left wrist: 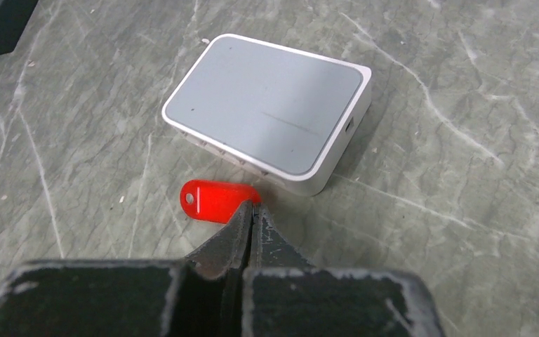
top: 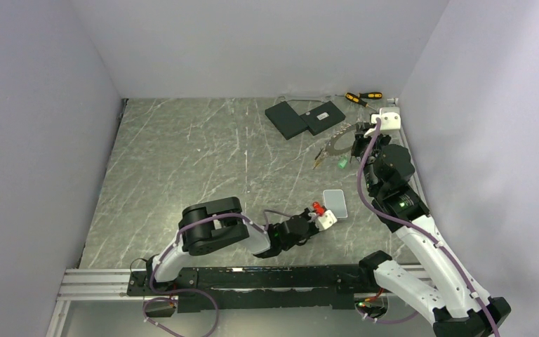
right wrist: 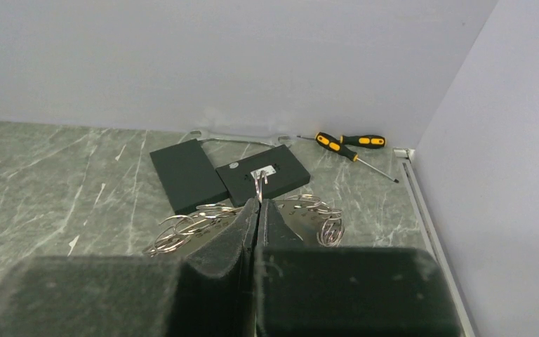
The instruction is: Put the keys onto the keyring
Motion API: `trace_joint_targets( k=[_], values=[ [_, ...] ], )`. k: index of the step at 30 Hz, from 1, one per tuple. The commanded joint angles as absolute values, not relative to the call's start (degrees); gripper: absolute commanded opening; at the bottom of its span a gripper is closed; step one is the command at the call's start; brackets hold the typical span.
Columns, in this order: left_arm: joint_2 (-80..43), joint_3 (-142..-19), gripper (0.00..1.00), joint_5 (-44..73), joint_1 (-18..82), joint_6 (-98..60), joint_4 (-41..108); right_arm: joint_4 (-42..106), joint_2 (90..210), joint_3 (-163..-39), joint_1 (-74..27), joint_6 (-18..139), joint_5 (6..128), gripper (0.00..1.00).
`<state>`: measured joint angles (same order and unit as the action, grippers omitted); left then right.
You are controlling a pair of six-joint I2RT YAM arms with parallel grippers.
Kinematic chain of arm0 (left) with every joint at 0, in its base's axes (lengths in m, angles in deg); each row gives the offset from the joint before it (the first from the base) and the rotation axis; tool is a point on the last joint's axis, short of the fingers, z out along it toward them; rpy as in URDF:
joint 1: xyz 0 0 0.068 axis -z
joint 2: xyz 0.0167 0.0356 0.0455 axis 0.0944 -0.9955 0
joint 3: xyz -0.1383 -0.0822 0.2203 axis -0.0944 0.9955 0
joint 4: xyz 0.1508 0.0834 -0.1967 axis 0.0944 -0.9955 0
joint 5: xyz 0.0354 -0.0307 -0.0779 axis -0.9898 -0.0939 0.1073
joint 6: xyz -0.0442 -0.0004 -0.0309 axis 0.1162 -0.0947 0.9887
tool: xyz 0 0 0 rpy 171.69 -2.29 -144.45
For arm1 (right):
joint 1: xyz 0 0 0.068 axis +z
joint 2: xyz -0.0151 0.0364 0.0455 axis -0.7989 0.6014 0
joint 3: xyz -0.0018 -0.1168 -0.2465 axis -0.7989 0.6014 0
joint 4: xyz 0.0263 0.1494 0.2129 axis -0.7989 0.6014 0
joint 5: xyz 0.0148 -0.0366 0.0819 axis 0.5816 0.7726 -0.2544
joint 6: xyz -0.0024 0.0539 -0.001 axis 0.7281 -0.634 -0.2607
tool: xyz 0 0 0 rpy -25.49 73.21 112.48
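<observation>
A red key [left wrist: 217, 200] lies on the marble table beside a small box. My left gripper [left wrist: 253, 209] is shut on the right end of that red key [top: 316, 207]. At the far right, the keyring [right wrist: 196, 226] is a flat metal ring with several small wire loops round its rim. My right gripper [right wrist: 258, 201] is shut on one of those loops, which sticks up between the fingertips. The keyring [top: 333, 144] sits just left of the right gripper [top: 359, 146]. A yellow key [top: 319, 160] and a green key [top: 342, 163] hang from it.
A white box with a grey top [left wrist: 267, 112] stands just to the right of the red key. Two black slabs [right wrist: 186, 175] lie beyond the keyring, with two screwdrivers [right wrist: 351, 144] and a thin metal tool [right wrist: 231, 137] against the back wall. The right wall is close to the right arm.
</observation>
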<state>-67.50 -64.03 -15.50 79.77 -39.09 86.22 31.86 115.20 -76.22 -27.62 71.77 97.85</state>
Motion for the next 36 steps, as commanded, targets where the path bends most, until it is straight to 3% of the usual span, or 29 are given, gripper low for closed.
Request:
trace_joint_targets(
  k=[1,21,27,30,33,36],
  values=[
    [-60.9,-61.6,0.00,-15.8,80.0,-38.9,87.6,27.2,114.2,-76.8,-27.9,71.5,97.6,0.00],
    [-37.9,-51.1,0.00,-5.2,76.6,-31.3,69.1,27.1,114.2,-76.1,-27.9,70.8,94.7,0.00],
    [-23.5,-53.2,0.00,13.3,68.6,-18.0,47.5,26.9,114.0,-76.1,-27.8,70.6,90.9,0.00],
    [-16.7,-50.5,0.00,30.6,58.9,-6.5,50.3,26.5,114.5,-76.0,-27.8,70.1,89.7,0.00],
    [-17.2,-54.3,0.00,30.1,52.0,-0.5,38.0,26.2,115.0,-76.0,-27.8,69.4,88.8,0.00],
    [-20.8,-57.3,0.00,41.6,48.7,3.0,36.2,26.7,115.4,-76.1,-27.8,68.6,88.0,0.00]
  ],
)
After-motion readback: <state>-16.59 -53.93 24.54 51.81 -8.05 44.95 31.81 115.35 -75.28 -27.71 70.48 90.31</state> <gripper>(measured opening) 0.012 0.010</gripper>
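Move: Out ahead, the keyring hangs from the right hand's fingertips. From the left hand, which already pinches the red key tag low over the table, the keyring is about 10 cm ahead, 5 cm right and 28 cm up. The grey box sits 3 cm ahead, 7 cm right of the left hand and 2 cm lower. From the right hand, the keyring's middle is level fore and aft, about 4 cm left and 4 cm below. Lifting the pinched red key tag off the table beside the grey box, the left hand goes steeply up, slides left almost level, then climbs left again and slightly forward, ending some 18 cm higher and 15 cm left, nearer the keyring. It rolls about 40 degrees, right side rising, mostly late, fingers still pointing rightward. The right hand keeps its pinch and swings the keyring slightly left, turning a little counter-clockwise. ##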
